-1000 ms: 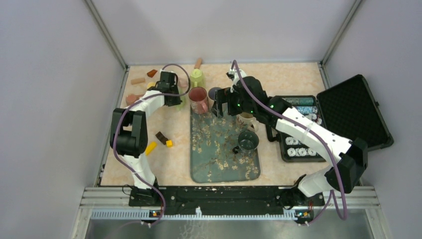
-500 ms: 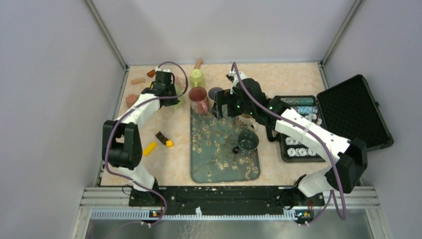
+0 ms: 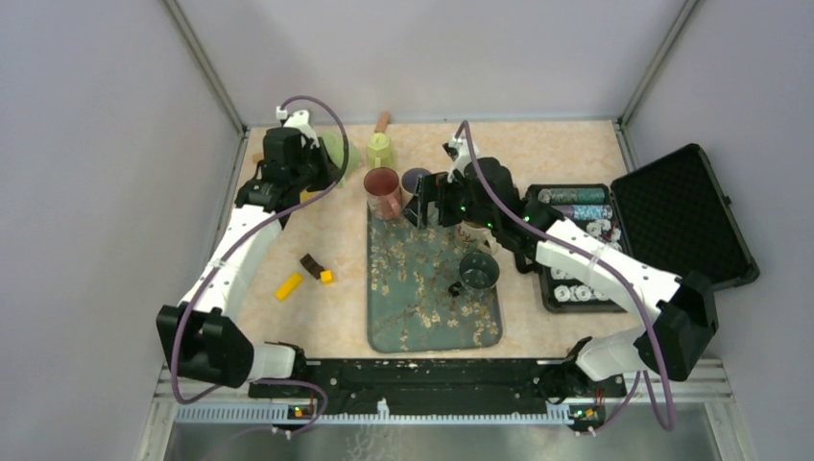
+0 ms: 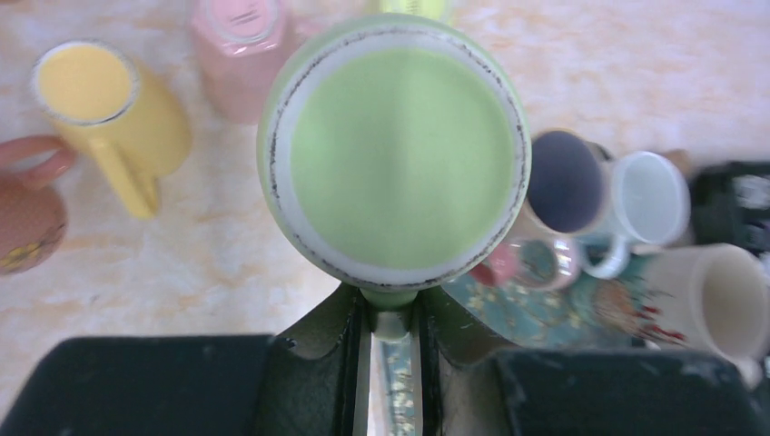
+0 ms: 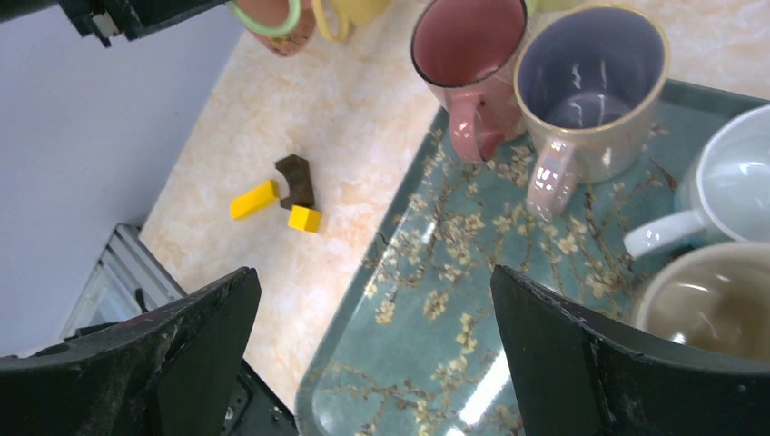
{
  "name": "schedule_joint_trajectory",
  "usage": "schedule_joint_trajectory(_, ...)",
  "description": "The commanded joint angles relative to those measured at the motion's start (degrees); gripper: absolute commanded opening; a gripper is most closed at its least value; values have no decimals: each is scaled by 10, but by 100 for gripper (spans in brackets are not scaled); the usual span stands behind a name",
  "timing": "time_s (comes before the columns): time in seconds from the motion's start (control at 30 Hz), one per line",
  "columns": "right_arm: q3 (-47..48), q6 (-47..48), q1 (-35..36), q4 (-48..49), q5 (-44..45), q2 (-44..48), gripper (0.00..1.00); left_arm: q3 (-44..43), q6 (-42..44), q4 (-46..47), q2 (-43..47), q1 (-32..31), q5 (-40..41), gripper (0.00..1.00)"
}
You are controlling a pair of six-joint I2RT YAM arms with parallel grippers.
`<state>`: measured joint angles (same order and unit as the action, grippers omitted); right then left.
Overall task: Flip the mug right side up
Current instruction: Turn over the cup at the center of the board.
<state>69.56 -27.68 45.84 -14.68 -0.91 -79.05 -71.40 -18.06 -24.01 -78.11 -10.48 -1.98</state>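
Note:
My left gripper (image 4: 390,331) is shut on the handle of a light green mug (image 4: 392,150). The mug hangs above the table with its flat base facing the wrist camera. In the top view the left gripper (image 3: 305,158) holds the green mug (image 3: 333,154) at the back left of the table. My right gripper (image 5: 372,363) is open and empty above the floral tray (image 5: 454,300). In the top view the right gripper (image 3: 422,204) hovers by the tray's far end.
A pink mug (image 5: 468,45), lavender mug (image 5: 586,73), white mug (image 5: 735,191) and cream mug (image 5: 708,309) stand upright at the tray's far end. A dark mug (image 3: 477,272) sits on the tray. A yellow mug (image 4: 100,100), small blocks (image 3: 307,274) and an open chip case (image 3: 576,250) are nearby.
My left gripper has lifted the green mug off the table and carried it slightly back. The right arm has barely moved.

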Motion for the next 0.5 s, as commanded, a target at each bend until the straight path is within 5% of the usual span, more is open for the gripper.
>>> schedule_joint_trajectory(0.0, -18, -27, -5, 94, -40, 28, 99, -26, -19, 95, 64, -9, -124, 0)
schedule_joint_trajectory(0.23, -60, -76, -41, 210, -134, 42, 99, -16, -127, 223, 84, -26, -272, 0)
schedule_joint_trajectory(0.47, -127, -164, -83, 375, -224, 72, 99, 67, -313, 489, 75, -29, -390, 0)
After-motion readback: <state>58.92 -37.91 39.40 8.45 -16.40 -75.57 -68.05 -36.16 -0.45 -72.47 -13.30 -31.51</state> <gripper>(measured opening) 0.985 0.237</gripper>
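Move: The left hand already holds the green mug by its handle. The open right gripper waits about 18 cm to its right, 8 cm back and level in height. Below the left hand, some 17 cm down, stand the red mug (2 cm ahead, 8 cm right) and the blue-lined mug (2 cm ahead, 17 cm right). From the right hand the green mug is about 12 cm ahead, 17 cm left and 4 cm above. The left hand carries the mug up and right, about 11 cm each, twisting, towards the rising right gripper. ##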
